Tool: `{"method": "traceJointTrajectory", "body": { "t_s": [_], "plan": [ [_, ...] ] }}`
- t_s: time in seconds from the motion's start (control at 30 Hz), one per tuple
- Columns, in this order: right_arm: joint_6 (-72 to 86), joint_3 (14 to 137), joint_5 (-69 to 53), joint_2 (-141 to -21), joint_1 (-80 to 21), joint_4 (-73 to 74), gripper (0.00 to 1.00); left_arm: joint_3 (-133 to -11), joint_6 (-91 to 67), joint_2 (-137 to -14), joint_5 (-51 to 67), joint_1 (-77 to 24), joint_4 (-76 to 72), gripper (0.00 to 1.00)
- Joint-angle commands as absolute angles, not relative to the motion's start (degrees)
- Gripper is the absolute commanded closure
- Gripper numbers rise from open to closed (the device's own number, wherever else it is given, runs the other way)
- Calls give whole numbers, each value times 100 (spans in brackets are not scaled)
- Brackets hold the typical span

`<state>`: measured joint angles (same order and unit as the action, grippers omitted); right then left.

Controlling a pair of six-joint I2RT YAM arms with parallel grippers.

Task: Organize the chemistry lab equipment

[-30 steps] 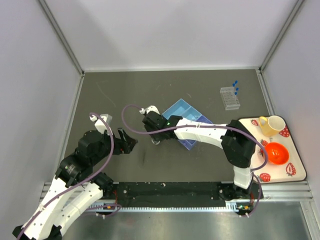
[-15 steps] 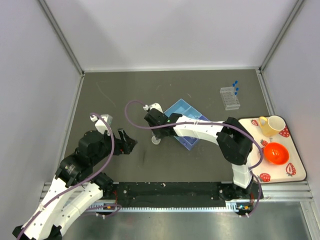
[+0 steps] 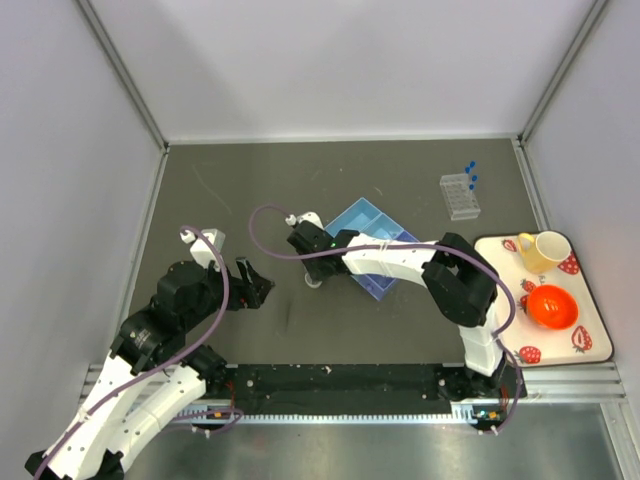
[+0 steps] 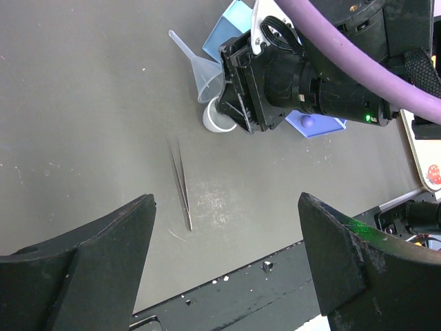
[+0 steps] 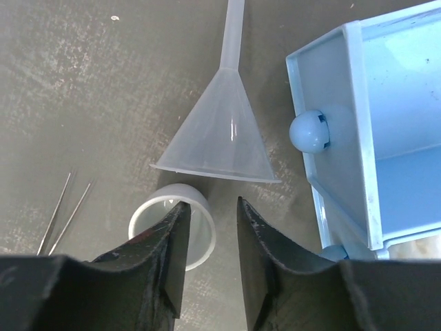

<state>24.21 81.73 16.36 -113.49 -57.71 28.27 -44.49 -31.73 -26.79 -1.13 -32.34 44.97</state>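
Note:
A small white beaker [image 5: 172, 227] stands on the dark table beside a clear funnel [image 5: 220, 131] lying on its side. My right gripper [image 5: 212, 203] is lowered over the beaker's rim, one finger inside the cup and the other outside. A narrow gap is left between the jaws, and the outer finger stands clear of the wall. My left gripper [image 4: 226, 200] hangs wide open above the table near thin metal tweezers [image 4: 180, 183], holding nothing. A clear tube rack [image 3: 460, 197] with blue-capped test tubes [image 3: 470, 172] stands at the back right.
A light-blue compartment box [image 3: 375, 235] lies just right of the funnel. A strawberry-patterned tray [image 3: 590, 345] at the right edge carries a yellow mug [image 3: 545, 250] and an orange bowl [image 3: 552, 306]. White walls enclose the table.
My right gripper's jaws have narrowed around the beaker's rim and the wrist has shifted slightly. The left arm has stayed still.

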Motion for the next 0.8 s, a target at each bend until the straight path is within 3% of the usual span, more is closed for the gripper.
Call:
{"method": "traceJointTrajectory", "body": {
  "t_s": [0.0,0.27,0.77],
  "plan": [
    [2531,8112,1573,-11338,-5722,2575,70,-4632,-3120,-2690,-158,-3226,4395,10],
    [2602,7989,1345,-11312,-5722,2540,99,-4605,-3129,-2663,-158,-3226,4395,10],
    [2426,7216,1353,-9687,-5836,2874,100,-4605,-3208,-2707,-62,-3226,4298,10]
  ]
}}
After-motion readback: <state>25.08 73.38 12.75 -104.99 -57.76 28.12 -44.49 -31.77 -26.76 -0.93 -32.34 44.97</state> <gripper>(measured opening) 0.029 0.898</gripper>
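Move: Just back and to the left of the right hand's point, about 1 cm each way and 1 cm lower, is the middle of the small white cup, its near wall already between the open fingers. The funnel lies about 5 cm ahead of that hand, the tweezers roughly 6 cm back and 7 cm left, and the blue box's middle some 7 cm ahead and 13 cm right. From the left hand the cup is about 11 cm ahead, 8 cm right and 18 cm below. Closing almost fully on the cup's wall, one fingertip inside the rim and the other outside, the right hand first stays nearly in place. With the wall pinched, it draws the cup back and to the right, away from the funnel, some 3.5 cm in all, rising about 1 cm at the very end with hardly any turn of the wrist. ##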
